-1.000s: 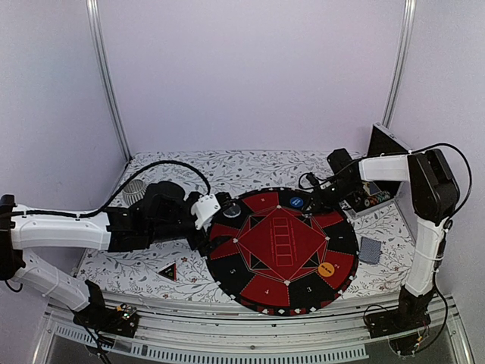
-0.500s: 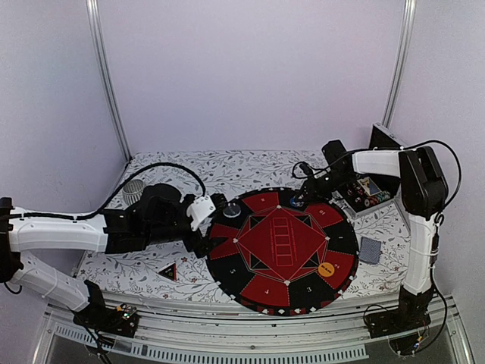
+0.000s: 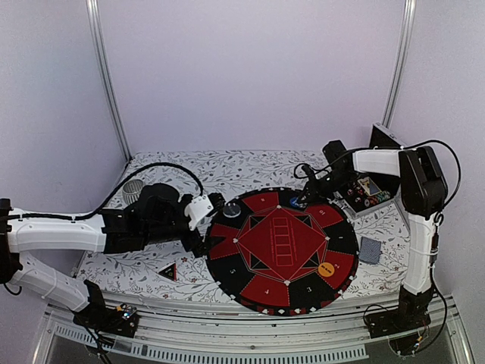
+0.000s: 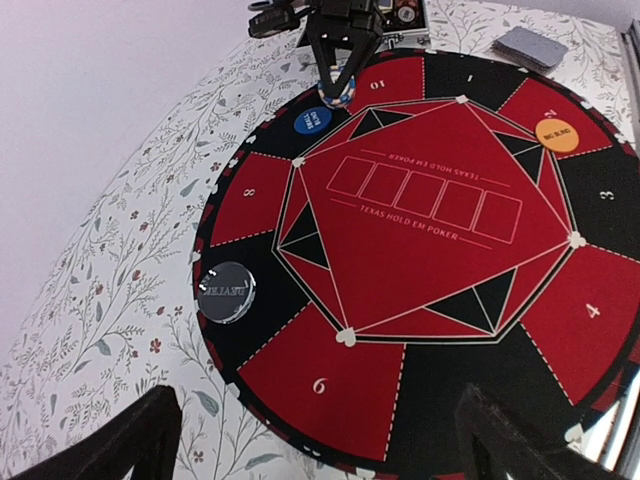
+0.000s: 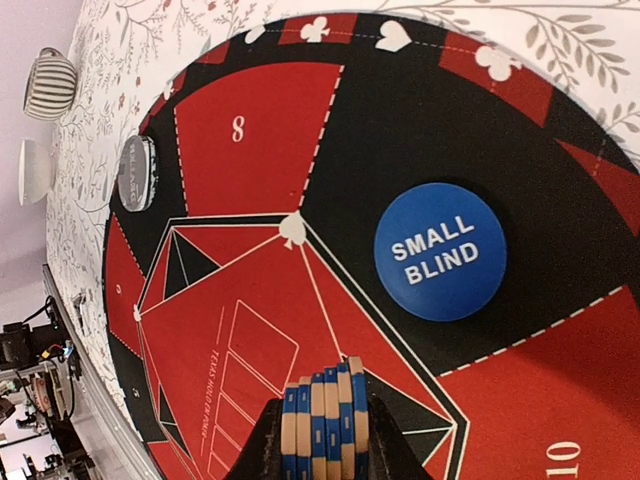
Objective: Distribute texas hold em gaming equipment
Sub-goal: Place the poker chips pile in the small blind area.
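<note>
My right gripper [image 3: 300, 199] is shut on a short stack of blue-and-cream poker chips [image 5: 325, 420], held on edge just above the round mat [image 3: 282, 250] near sector 10. A blue SMALL BLIND disc [image 5: 440, 251] lies flat on the mat right beside them. The dark dealer disc [image 4: 228, 291] sits on the mat's left side and an orange disc [image 3: 326, 268] on its near right. The grey-blue card deck [image 3: 370, 249] lies right of the mat, the black-red triangle [image 3: 167, 271] left of it. My left gripper [image 4: 320, 450] stands open and empty over the mat's left edge.
An open case [image 3: 364, 196] with more chips stands at the back right, behind my right gripper. A striped cup [image 3: 134, 191] sits at the back left. The flowered tablecloth [image 4: 110, 300] surrounds the mat.
My right gripper moved slightly left over the mat with the chips in it, then held nearly still. The left arm drew back slightly to the left.
</note>
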Motion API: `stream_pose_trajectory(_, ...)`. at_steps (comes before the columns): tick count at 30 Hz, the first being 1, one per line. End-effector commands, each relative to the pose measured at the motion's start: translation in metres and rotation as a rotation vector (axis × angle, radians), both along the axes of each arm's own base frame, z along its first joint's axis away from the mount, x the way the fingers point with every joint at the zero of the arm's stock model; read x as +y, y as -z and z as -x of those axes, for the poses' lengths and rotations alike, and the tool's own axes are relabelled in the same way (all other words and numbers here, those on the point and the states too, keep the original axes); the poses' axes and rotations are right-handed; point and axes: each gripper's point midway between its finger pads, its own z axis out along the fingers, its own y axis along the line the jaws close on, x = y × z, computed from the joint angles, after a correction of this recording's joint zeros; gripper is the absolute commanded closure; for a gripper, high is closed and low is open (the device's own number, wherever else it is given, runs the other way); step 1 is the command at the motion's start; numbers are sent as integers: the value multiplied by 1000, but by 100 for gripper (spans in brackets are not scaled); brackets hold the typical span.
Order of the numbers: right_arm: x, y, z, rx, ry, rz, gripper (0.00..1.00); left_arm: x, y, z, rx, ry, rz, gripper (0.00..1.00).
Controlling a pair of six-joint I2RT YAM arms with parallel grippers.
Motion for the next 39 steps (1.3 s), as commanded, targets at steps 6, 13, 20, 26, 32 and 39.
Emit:
stream_pose_trajectory(6, -15, 1, -16, -7, 4, 9, 98, 16, -4, -1, -12, -37, -1, 2)
stream_pose_trajectory(13, 22, -27, -73, -115, 51, -132, 98, 16, -6, -1, -12, -36, 3, 2)
stream_pose_trajectory(20, 74, 8, -80, -61, 19, -134, 98, 19, -6, -3, -17, -46, -6, 2)
stream_pose_trajectory(26, 96, 20, -61, -3, -40, -183, 97, 23, -6, -3, -28, -53, -10, 2)
stream_pose_trajectory(32, 106, 22, -46, 74, -103, -280, 97, 23, -6, -3, -27, -52, -9, 2)
stream_pose_trajectory(39, 104, 38, -44, 128, -76, -263, 93, 24, -6, -4, -27, -53, -8, 2)
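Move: The pile of poker chips is already in the right hand. The red 8 field it is carried to has its middle about 12 cm left and 3 cm ahead, some 5 cm lower. The small blind disc, equally low, lies just 2 cm ahead and 2 cm left; the dealer disc is about 22 cm to the left, level with the hand. From the left hand the 8 field is roughly 18 cm ahead, 12 cm right and 15 cm below. The chip pile, still pinched in the right hand, shifts slightly right, then arcs forward past the small blind disc before swinging left and coming down over the red 8 field, drawing back on the way. Net travel is about 10 cm left, with some forward and a little down; late on, the fingers tilt out towards the left by some 15 degrees and keep their hold. ##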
